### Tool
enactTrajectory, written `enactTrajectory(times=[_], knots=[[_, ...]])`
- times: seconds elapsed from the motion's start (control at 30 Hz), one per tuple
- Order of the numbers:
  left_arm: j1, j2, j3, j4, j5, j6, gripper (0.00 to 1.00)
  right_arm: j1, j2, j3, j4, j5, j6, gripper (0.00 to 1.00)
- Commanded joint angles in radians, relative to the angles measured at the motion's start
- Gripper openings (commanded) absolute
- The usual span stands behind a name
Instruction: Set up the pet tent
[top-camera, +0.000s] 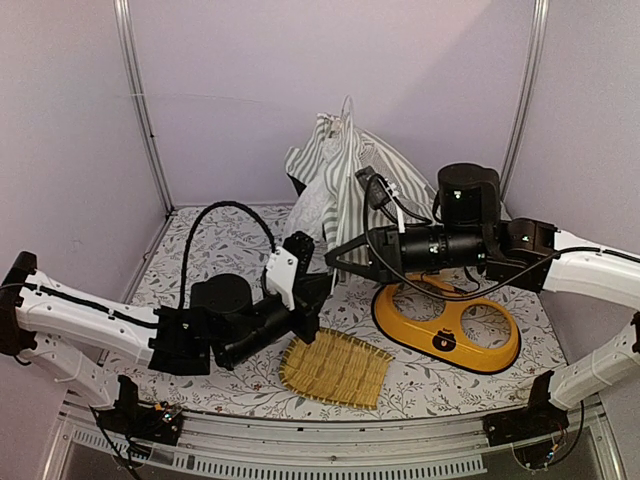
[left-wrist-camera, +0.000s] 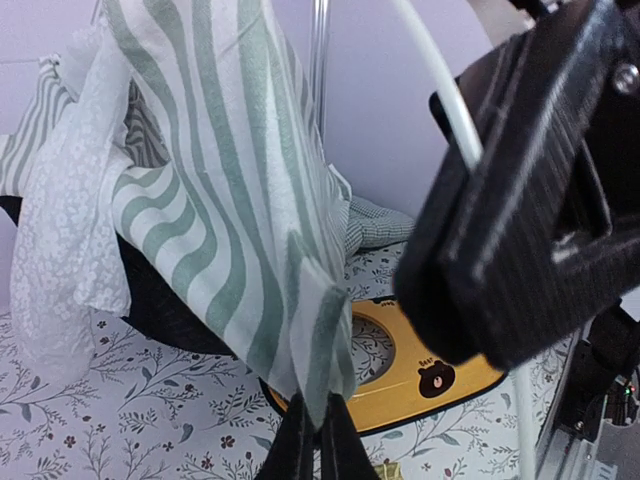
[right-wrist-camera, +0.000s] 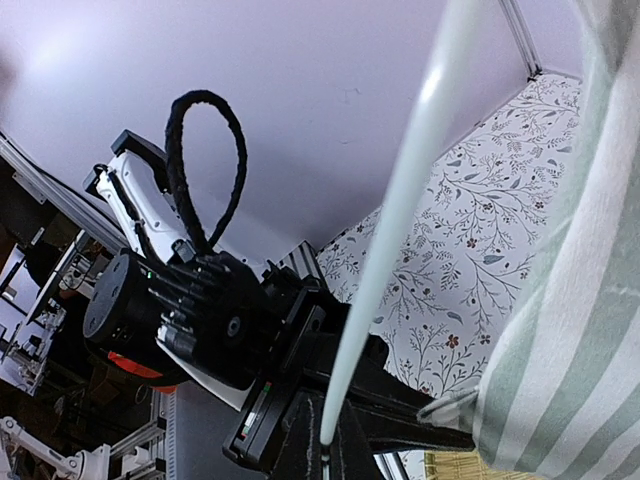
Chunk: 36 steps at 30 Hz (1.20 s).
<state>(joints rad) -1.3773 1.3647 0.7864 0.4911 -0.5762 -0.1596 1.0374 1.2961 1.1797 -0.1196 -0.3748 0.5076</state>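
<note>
The pet tent (top-camera: 335, 175) lies slumped at the back of the table, a heap of grey-green and white striped fabric with white lace (left-wrist-camera: 60, 240) on one side. My left gripper (left-wrist-camera: 320, 440) is shut on a lower corner of the striped fabric (left-wrist-camera: 220, 180), held well above the table. A thin white pole (right-wrist-camera: 410, 190) arcs up over the tent, and my right gripper (right-wrist-camera: 325, 450) is shut partway along it. In the top view the left gripper (top-camera: 325, 284) and the right gripper (top-camera: 336, 258) sit close together in front of the tent.
A yellow feeder stand (top-camera: 445, 325) with two round holes lies right of centre, under the right arm. A bamboo mat (top-camera: 335, 370) lies near the front edge. A checked cushion (left-wrist-camera: 375, 225) peeks out behind the fabric. Metal frame posts (top-camera: 140, 100) stand at the back corners.
</note>
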Motion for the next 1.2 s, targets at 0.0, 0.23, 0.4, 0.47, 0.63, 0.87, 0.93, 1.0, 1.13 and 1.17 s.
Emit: enactTrajectory(times=[0.0, 0.23, 0.4, 0.47, 0.63, 0.87, 0.93, 1.0, 1.13, 1.17], knots=[[-0.099, 0.06, -0.043, -0.207, 0.126, -0.026, 0.0, -0.099, -0.01, 0.11, 0.246, 0.189, -0.043, 0.0], [-0.102, 0.066, -0.066, -0.208, 0.121, -0.05, 0.0, -0.136, 0.008, 0.126, 0.268, 0.185, -0.044, 0.0], [-0.109, 0.07, -0.076, -0.213, 0.128, -0.065, 0.0, -0.16, 0.021, 0.129, 0.284, 0.206, -0.041, 0.0], [-0.112, 0.069, -0.08, -0.212, 0.128, -0.068, 0.0, -0.17, 0.026, 0.13, 0.287, 0.209, -0.04, 0.0], [-0.113, 0.068, -0.091, -0.208, 0.121, -0.078, 0.0, -0.19, 0.035, 0.128, 0.288, 0.205, -0.035, 0.0], [-0.111, 0.071, -0.102, -0.21, 0.1, -0.091, 0.0, -0.201, 0.013, 0.086, 0.287, 0.204, -0.02, 0.0], [-0.108, 0.075, -0.104, -0.212, 0.095, -0.097, 0.0, -0.204, -0.004, 0.066, 0.287, 0.206, -0.015, 0.0], [-0.103, 0.078, -0.11, -0.211, 0.098, -0.106, 0.0, -0.207, -0.021, 0.041, 0.281, 0.211, -0.009, 0.0], [-0.092, 0.069, -0.125, -0.202, 0.108, -0.118, 0.0, -0.215, -0.049, -0.004, 0.272, 0.217, 0.001, 0.0], [-0.088, 0.066, -0.13, -0.199, 0.113, -0.12, 0.0, -0.216, -0.053, -0.012, 0.27, 0.217, 0.002, 0.0]])
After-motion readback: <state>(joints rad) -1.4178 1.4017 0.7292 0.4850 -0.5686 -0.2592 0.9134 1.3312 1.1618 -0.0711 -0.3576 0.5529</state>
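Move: My left fingers already pinch a striped corner of the pet tent; the pole is in my right fingers, with that corner about 8 cm below them and 2 cm nearer my bases, level sideways. From my left hand, the tent's body hangs some 20 cm ahead and 8 cm to the right, roughly 8 cm lower. The woven mat lies about 27 cm below and 5 cm back; the yellow feeder is around 26 cm right, 8 cm farther out, at table height. Keeping the pole pinched, my right hand carries it about 6 cm forward over the tent side, away from the corner in my left fingers, turning slightly clockwise, then stops and sinks a little. My left hand keeps its pinch on that striped corner and draws it down about 4 cm and slightly back towards the woven mat, stretching the cloth between the two grippers. ##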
